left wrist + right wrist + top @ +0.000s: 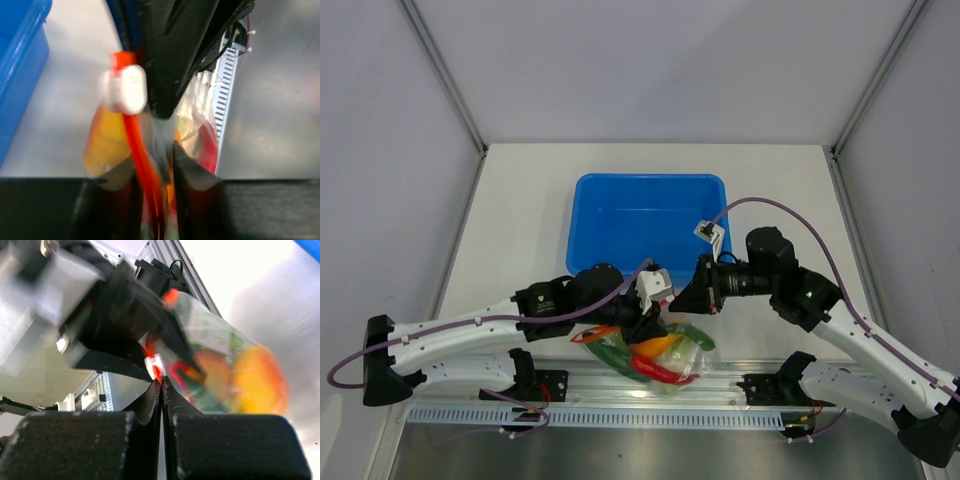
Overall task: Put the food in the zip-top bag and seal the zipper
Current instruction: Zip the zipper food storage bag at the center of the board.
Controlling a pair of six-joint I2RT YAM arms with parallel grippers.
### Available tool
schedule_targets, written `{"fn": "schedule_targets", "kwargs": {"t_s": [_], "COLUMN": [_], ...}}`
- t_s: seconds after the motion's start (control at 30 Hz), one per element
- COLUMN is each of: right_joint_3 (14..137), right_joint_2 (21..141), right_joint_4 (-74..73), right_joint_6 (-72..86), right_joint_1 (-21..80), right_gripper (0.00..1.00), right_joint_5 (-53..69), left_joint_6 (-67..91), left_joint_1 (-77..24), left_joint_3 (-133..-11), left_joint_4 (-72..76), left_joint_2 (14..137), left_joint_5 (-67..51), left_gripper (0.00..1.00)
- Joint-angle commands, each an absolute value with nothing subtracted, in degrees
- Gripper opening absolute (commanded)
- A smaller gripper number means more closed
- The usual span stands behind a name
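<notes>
The clear zip-top bag (660,355) sits at the table's near edge, holding a red chili (660,372), an orange fruit (655,347) and green produce (695,335). Both grippers meet at its raised mouth. In the left wrist view the orange-red zipper (135,145) with its white slider (125,90) runs down between the jaws of my left gripper (152,165), which stand slightly apart around strip and film. My right gripper (161,380) is shut, its tips pinching the zipper just below the slider (154,364). The food (260,380) shows blurred through the bag.
A blue plastic tub (585,215) stands just behind the grippers. A slotted aluminium rail (620,412) runs along the near edge under the bag. Purple cables loop from both arms.
</notes>
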State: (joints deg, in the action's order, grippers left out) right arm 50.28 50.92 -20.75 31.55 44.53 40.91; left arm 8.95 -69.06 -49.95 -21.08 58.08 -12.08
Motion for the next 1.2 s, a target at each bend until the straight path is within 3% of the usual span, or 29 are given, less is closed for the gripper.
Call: {"fn": "schedule_targets", "kwargs": {"t_s": [0.0,0.03,0.07,0.1,0.33,0.87,1.17], "right_joint_3": [49.57,49.14,48.87,48.69,44.92,46.41,46.41], "right_joint_2": [47.56,47.03,46.76,46.15,44.65,44.65,44.21], "right_joint_4": [-16.88,-16.79,-16.44,-16.09,-13.01,-14.94,-16.08], "right_joint_6": [31.82,31.82,31.9,31.99,33.57,31.99,30.85], "right_joint_1": [44.82,44.82,44.82,44.82,46.66,51.06,51.42], "right_gripper": [0.0,0.0,0.0,0.0,0.0,0.0,0.0], "right_joint_5": [40.44,40.26,40.25,40.34,39.56,36.74,38.49], "left_joint_6": [12.21,12.91,14.23,14.93,20.3,22.23,25.66], "left_joint_1": [-67.33,-66.98,-66.54,-65.84,-63.64,-60.03,-54.5], "left_joint_3": [-49.75,-49.31,-48.87,-48.69,-43.51,-45.53,-42.8], "left_joint_4": [-16.61,-15.92,-15.65,-15.21,-7.66,-0.44,4.04], "left_joint_2": [54.15,53.62,53.09,51.69,44.84,51.68,50.19], "left_joint_5": [-11.69,-10.91,-10.64,-9.94,-4.04,-24.43,-34.7], "left_gripper": [0.41,0.46,0.63,0.68,0.68,0.57,0.68]}}
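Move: The left fingers, already starting to part, are around the orange zipper. The white slider is about 3 cm to their right, 2 cm farther out and 4 cm higher, at the shut right fingertips and some 1 cm to the right hand's left. The bagged food lies some 10 cm below the left hand, 1 cm to its right and level fore and aft. The blue bin's middle is roughly 26 cm ahead, 1 cm to the right and 16 cm below. The left fingers let go of the zipper strip, opening wide. That hand rises about 7 cm overall, first swinging forward and left, then easing back right and towards its base, while its fingers tip up to nearly level. The right hand, still shut on the zipper end by the slider, draws it back about 3 cm and slightly down. ##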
